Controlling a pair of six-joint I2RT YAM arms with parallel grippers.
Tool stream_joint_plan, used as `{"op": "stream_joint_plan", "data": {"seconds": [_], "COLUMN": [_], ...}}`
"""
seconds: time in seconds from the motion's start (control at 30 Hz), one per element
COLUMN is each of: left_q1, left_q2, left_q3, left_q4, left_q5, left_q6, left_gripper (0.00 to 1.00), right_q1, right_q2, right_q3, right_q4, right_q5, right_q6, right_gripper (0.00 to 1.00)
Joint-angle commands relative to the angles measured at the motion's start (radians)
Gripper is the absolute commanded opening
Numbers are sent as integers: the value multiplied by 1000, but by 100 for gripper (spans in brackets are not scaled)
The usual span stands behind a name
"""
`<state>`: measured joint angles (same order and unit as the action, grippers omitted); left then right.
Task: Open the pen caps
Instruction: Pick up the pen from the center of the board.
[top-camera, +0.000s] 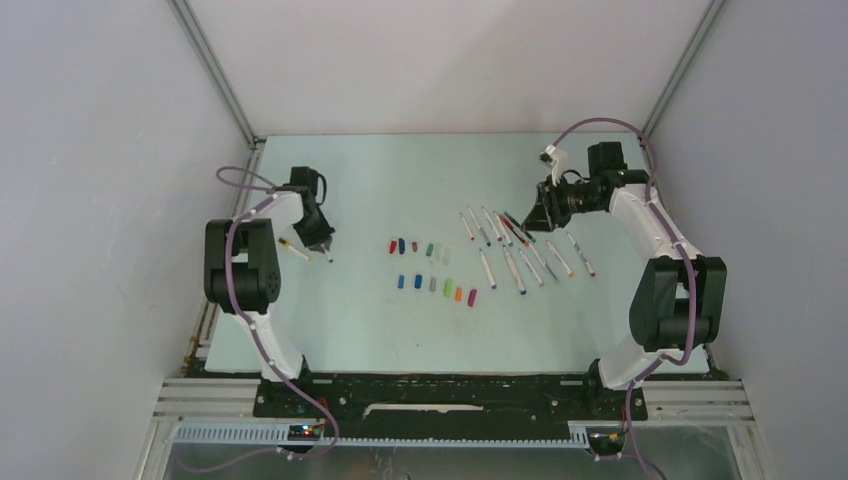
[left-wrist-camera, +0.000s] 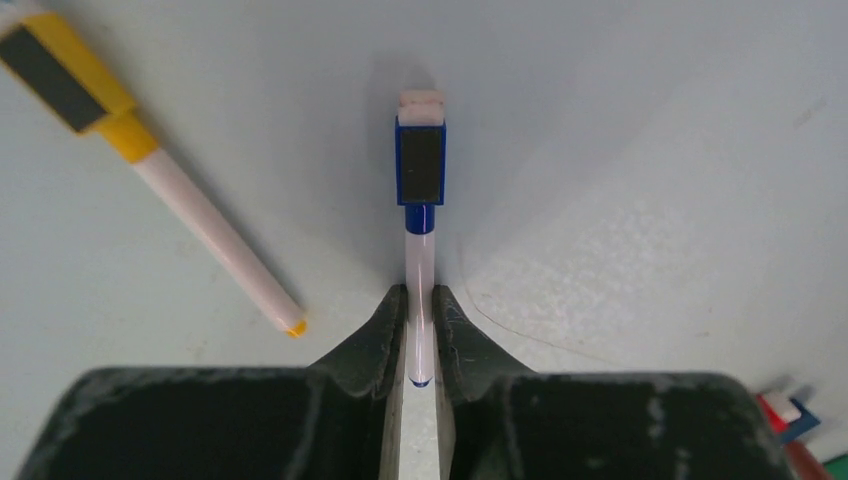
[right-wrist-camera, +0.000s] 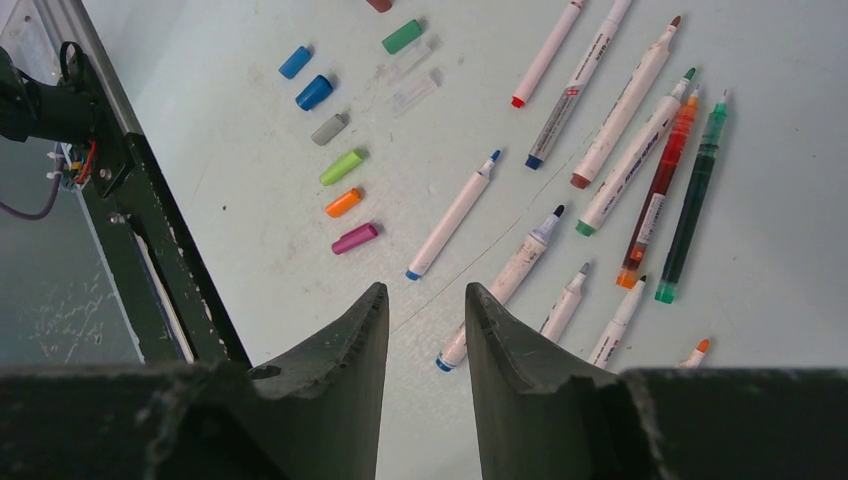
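Note:
My left gripper (left-wrist-camera: 420, 292) is shut on the white barrel of a blue pen (left-wrist-camera: 420, 255) lying on the table. Its blue cap (left-wrist-camera: 420, 165) is on and points away from the jaws. A yellow-capped pen (left-wrist-camera: 200, 225) lies just to the left, untouched. In the top view this gripper (top-camera: 322, 245) is at the table's left side. My right gripper (right-wrist-camera: 425, 290) hangs open and empty above a spread of uncapped pens (right-wrist-camera: 452, 215). Loose pen caps, among them magenta (right-wrist-camera: 355, 238), orange (right-wrist-camera: 343, 202) and green (right-wrist-camera: 342, 167), lie in two rows at mid-table (top-camera: 435, 287).
The uncapped pens (top-camera: 520, 250) fan out on the right half of the pale table (top-camera: 400, 340). A dark frame rail (right-wrist-camera: 150, 230) marks the table edge in the right wrist view. Grey walls close in the left, right and back.

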<state>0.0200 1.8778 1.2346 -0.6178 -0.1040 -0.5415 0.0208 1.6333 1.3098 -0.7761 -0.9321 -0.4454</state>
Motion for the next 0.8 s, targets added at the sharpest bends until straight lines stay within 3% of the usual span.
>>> {"op": "stream_joint_plan", "data": {"seconds": [0.0, 0.77], "left_q1": [-81, -277], "left_q2": [1, -59], "left_q3": [49, -129], "left_q4": [-37, -12], "left_q5": [50, 77], "left_q6": [70, 81], "left_gripper": [15, 14], "right_q1": [-6, -7], "right_q2": [-22, -23], "right_q3": [5, 4], "right_q4": [8, 5], "right_q5": [-28, -34], "right_q6": [-13, -16], "right_gripper": [36, 36]}}
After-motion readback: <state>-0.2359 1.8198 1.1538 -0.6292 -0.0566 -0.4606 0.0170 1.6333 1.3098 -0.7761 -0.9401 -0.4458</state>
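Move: The left fingers already hold the blue-capped pen close above the board. The red cap, marking the side the pen is taken to, lies about 21 cm to their right, 1 cm ahead; the dark blue cap is 2 cm farther right, the near blue cap about 23 cm right and 9 cm back. The yellow pen lies about 8 cm left, level with the hand. From the right hand the red cap is some 38 cm left, 1 cm ahead, 15 cm below. Rightward and, increasingly towards the end, back, the left hand takes the blue-capped pen about 10 cm in all, level and low along the board, away from the yellow pen and towards the red end of the cap rows. It turns some 20 degrees clockwise on the way, fingers still pointing down and keeping their pinch on the barrel. ##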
